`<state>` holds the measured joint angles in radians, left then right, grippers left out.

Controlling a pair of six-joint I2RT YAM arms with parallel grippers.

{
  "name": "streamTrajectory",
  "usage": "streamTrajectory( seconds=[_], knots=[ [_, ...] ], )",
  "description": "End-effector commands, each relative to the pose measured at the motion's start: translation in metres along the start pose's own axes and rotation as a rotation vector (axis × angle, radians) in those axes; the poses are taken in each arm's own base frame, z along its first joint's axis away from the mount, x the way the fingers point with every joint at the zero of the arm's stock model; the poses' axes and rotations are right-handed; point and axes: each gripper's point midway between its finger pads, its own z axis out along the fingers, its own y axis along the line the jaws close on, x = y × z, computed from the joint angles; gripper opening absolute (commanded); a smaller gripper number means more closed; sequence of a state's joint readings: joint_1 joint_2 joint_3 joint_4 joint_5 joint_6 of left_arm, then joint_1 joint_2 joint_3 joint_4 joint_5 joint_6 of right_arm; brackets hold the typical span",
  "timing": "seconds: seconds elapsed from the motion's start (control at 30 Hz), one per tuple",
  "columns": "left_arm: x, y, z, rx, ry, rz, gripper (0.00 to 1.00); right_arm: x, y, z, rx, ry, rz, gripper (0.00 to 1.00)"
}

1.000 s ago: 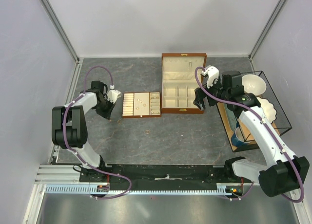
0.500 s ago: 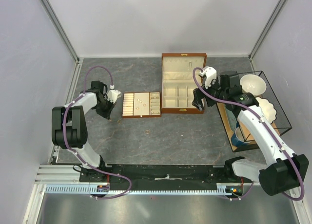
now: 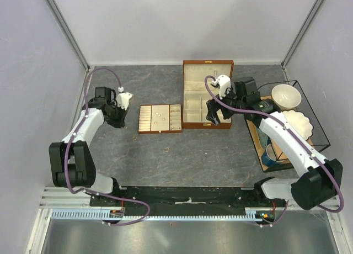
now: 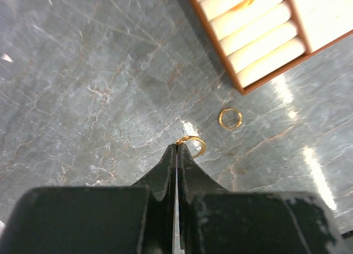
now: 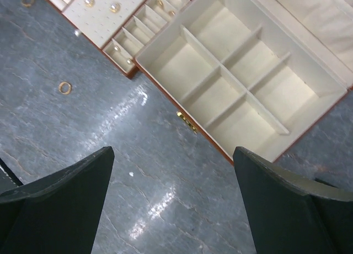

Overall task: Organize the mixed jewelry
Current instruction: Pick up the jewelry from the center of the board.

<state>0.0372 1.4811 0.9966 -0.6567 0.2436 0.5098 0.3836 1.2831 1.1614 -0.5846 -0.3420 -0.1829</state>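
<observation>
In the left wrist view my left gripper [image 4: 177, 146] is shut, and a thin gold ring [image 4: 194, 142] sticks out from between its tips, pinched by its edge above the grey table. A second gold ring [image 4: 230, 118] lies on the table near the corner of the cream slotted tray [image 4: 259, 41]. From above, the left gripper [image 3: 118, 120] hangs left of the tray [image 3: 148, 117]. My right gripper [image 3: 212, 117] stands wide open and empty [image 5: 173, 150] over the front edge of the open wooden box [image 5: 209, 146]. Another ring [image 5: 65, 88] lies in front of the tray.
The box [image 3: 207, 63] stands at the back centre with its lid up. A black wire rack [image 3: 322, 138] on the right holds two white bowls [image 3: 287, 94] and a blue cup [image 3: 270, 154]. Grey walls close the table in.
My left gripper shut on the ring and rose back towards the far left. The right arm moved a little left along the front edge of the box.
</observation>
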Motion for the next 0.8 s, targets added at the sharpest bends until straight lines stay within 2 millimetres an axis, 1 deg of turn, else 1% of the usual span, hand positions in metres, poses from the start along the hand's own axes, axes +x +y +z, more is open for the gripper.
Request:
streamTrajectory(
  seconds=[0.0, 0.03, 0.07, 0.1, 0.17, 0.2, 0.23, 0.27, 0.3, 0.33, 0.37, 0.4, 0.47, 0.5, 0.57, 0.6, 0.67, 0.73, 0.77],
  knots=[
    [-0.057, -0.019, -0.042, 0.054, -0.197, -0.061, 0.01, -0.052, 0.019, 0.007, -0.041, -0.141, -0.023, 0.98],
    [-0.072, -0.029, -0.048, 0.067, -0.23, -0.047, 0.01, -0.057, 0.023, 0.01, -0.053, -0.162, -0.015, 0.98],
    [-0.081, -0.035, -0.053, 0.077, -0.26, -0.047, 0.01, -0.061, 0.029, 0.013, -0.071, -0.184, 0.026, 0.98],
    [-0.096, -0.044, -0.06, 0.083, -0.313, -0.058, 0.01, -0.072, 0.036, 0.017, -0.09, -0.254, 0.023, 0.98],
    [-0.112, -0.052, -0.066, 0.079, -0.368, -0.059, 0.02, -0.086, 0.051, 0.018, -0.147, -0.34, 0.08, 0.98],
    [-0.126, -0.062, -0.07, 0.09, -0.413, -0.065, 0.02, -0.098, 0.058, 0.024, -0.182, -0.382, 0.082, 0.95],
    [-0.133, -0.067, -0.072, 0.095, -0.43, -0.067, 0.01, -0.102, 0.063, 0.03, -0.207, -0.377, 0.108, 0.93],
    [-0.138, -0.072, -0.073, 0.098, -0.441, -0.097, 0.02, -0.11, 0.067, 0.033, -0.229, -0.392, 0.121, 0.92],
    [-0.146, -0.083, -0.074, 0.12, -0.459, -0.094, 0.02, -0.111, 0.076, 0.043, -0.258, -0.379, 0.151, 0.88],
    [-0.157, -0.087, -0.076, 0.124, -0.498, -0.098, 0.02, -0.114, 0.08, 0.045, -0.272, -0.383, 0.159, 0.87],
    [-0.162, -0.092, -0.077, 0.131, -0.512, -0.128, 0.02, -0.122, 0.083, 0.046, -0.284, -0.41, 0.155, 0.86],
    [-0.169, -0.105, -0.078, 0.148, -0.527, -0.126, 0.02, -0.124, 0.089, 0.053, -0.3, -0.401, 0.167, 0.86],
    [-0.182, -0.116, -0.083, 0.162, -0.577, -0.149, 0.01, -0.124, 0.094, 0.064, -0.311, -0.383, 0.175, 0.85],
    [-0.188, -0.128, -0.087, 0.184, -0.597, -0.141, 0.02, -0.129, 0.099, 0.066, -0.318, -0.388, 0.174, 0.84],
    [-0.201, -0.14, -0.093, 0.202, -0.634, -0.149, 0.02, -0.132, 0.106, 0.074, -0.325, -0.382, 0.17, 0.83],
    [-0.205, -0.151, -0.096, 0.226, -0.643, -0.138, 0.02, -0.134, 0.106, 0.077, -0.322, -0.382, 0.173, 0.82],
    [-0.21, -0.161, -0.096, 0.263, -0.646, -0.167, 0.01, -0.138, 0.111, 0.084, -0.331, -0.376, 0.174, 0.79],
    [-0.213, -0.168, -0.098, 0.283, -0.646, -0.172, 0.02, -0.139, 0.114, 0.088, -0.336, -0.369, 0.176, 0.73],
    [-0.214, -0.169, -0.095, 0.287, -0.638, -0.18, 0.02, -0.139, 0.117, 0.09, -0.343, -0.366, 0.173, 0.69]
  ],
)
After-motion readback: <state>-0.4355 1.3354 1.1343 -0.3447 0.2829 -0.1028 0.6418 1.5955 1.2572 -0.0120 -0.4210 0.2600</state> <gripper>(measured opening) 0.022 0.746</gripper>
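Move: The gold ring is already pinched in the left fingers; from the right hand it lies about 42 cm left, 1 cm ahead and 13 cm lower, and the left hand takes it towards that open right gripper. The jewelry board's middle is some 16 cm right, 8 cm ahead and 5 cm below the left hand, with a loose ring about 5 cm right, level ahead, 6 cm down. From the right hand the compartment case lies roughly 13 cm ahead, 1 cm left, 17 cm down. Still pinching the ring, the left fingers carry it about 20 cm to the right and 15 cm up, over the board, while that wrist tips so its fingertips swing up and rightward. The right hand comes to meet it, some 17 cm left and slightly forward and up, rolling its left side up and partly closing its wide-open fingers just short of the ring. ##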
